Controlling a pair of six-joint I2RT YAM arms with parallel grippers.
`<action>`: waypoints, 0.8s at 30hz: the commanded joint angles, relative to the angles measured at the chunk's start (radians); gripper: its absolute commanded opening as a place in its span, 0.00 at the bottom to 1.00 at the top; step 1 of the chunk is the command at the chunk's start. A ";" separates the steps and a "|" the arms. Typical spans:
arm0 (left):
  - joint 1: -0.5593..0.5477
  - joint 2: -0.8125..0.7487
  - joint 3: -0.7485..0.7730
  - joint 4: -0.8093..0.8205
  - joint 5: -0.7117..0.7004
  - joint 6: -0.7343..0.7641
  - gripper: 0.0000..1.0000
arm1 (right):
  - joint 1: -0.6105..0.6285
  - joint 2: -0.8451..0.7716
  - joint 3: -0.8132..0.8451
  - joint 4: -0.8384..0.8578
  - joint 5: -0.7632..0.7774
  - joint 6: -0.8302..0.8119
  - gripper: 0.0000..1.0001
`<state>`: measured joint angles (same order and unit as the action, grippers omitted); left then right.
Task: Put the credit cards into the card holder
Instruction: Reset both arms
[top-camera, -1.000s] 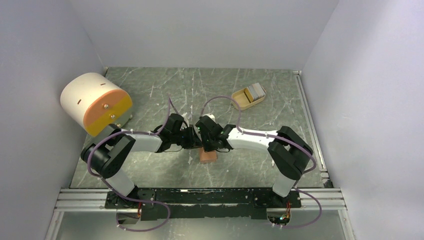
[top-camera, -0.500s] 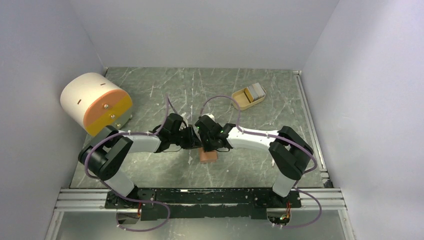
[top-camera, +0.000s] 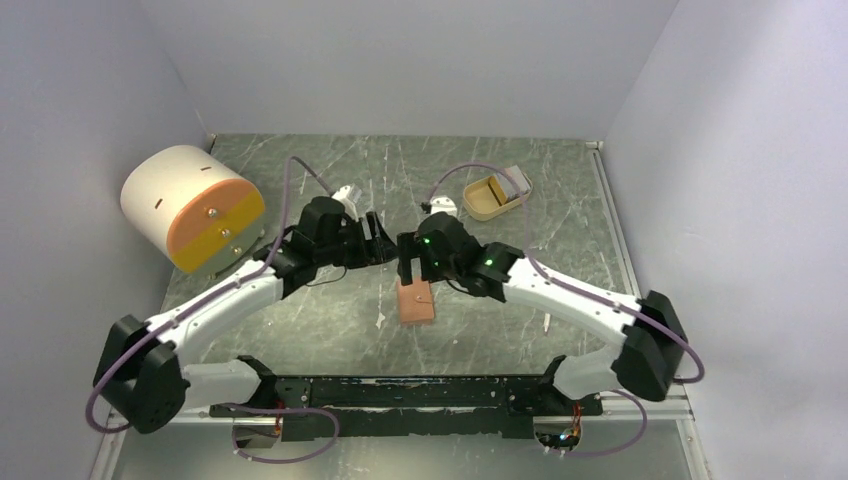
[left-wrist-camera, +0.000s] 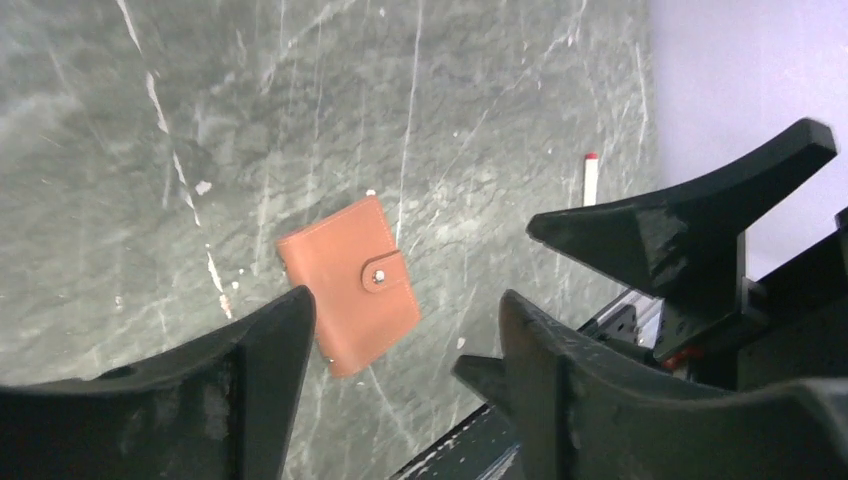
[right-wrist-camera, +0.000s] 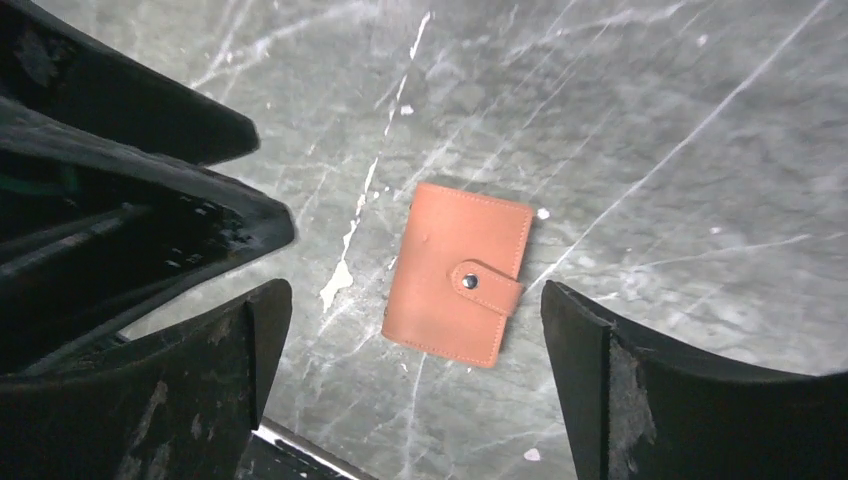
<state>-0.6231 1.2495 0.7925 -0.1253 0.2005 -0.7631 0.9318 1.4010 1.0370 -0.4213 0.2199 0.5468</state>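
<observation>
The salmon-pink card holder (top-camera: 415, 301) lies folded flat on the table, its snap tab fastened, and nothing touches it. The left wrist view shows it (left-wrist-camera: 350, 285) below and between the fingers, and so does the right wrist view (right-wrist-camera: 460, 272). My left gripper (top-camera: 378, 243) hovers open just behind and left of it, nothing between its fingers (left-wrist-camera: 405, 300). My right gripper (top-camera: 411, 268) hangs open right above its far edge, also empty (right-wrist-camera: 415, 295). Light blue and grey-white credit cards (top-camera: 514, 182) stand in a beige tray (top-camera: 485, 200) at the back right.
A big white-and-orange drum (top-camera: 190, 205) stands at the left wall. The two grippers are close together over the table's middle; the other gripper's fingers show in each wrist view (left-wrist-camera: 690, 230) (right-wrist-camera: 150, 130). A metal rail (top-camera: 400, 395) runs along the near edge.
Both grippers have opened and risen off the card holder, which now lies uncovered in about the same spot. Both arms have moved mostly upward, the grippers staying close together.
</observation>
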 joint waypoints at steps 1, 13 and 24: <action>0.006 -0.110 0.120 -0.244 -0.119 0.113 0.89 | -0.002 -0.120 0.008 -0.018 0.123 0.003 1.00; 0.006 -0.332 0.333 -0.538 -0.241 0.216 1.00 | -0.002 -0.331 -0.016 -0.028 0.293 0.049 0.99; 0.006 -0.521 0.126 -0.406 -0.288 0.154 1.00 | -0.002 -0.451 -0.110 0.039 0.323 0.049 1.00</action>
<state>-0.6231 0.7441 0.9611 -0.5655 -0.0418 -0.5911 0.9306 0.9833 0.9527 -0.4221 0.5060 0.5900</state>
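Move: The closed card holder lies on the table about 14 cm below the left hand, roughly 6 cm to its right and 5 cm nearer the bases. From the right hand it is some 13 cm down, 3 cm back and 1 cm to the right. The card tray stands about 21 cm ahead of the right hand and 18 cm to its right; the drawer cabinet is some 34 cm left of the left hand and 10 cm ahead. Up and outward, away from the card holder, both already empty hands go on parting with nothing touched. The left climbs about 15 cm, then sinks back a little, going 9 cm left and some 5 cm back as its half-open fingers open fully. The right rises about 11 cm and goes 7 cm right, turning some 15 degrees clockwise, fingers staying open; both hands tip their fingers up by nearly 20 degrees. ##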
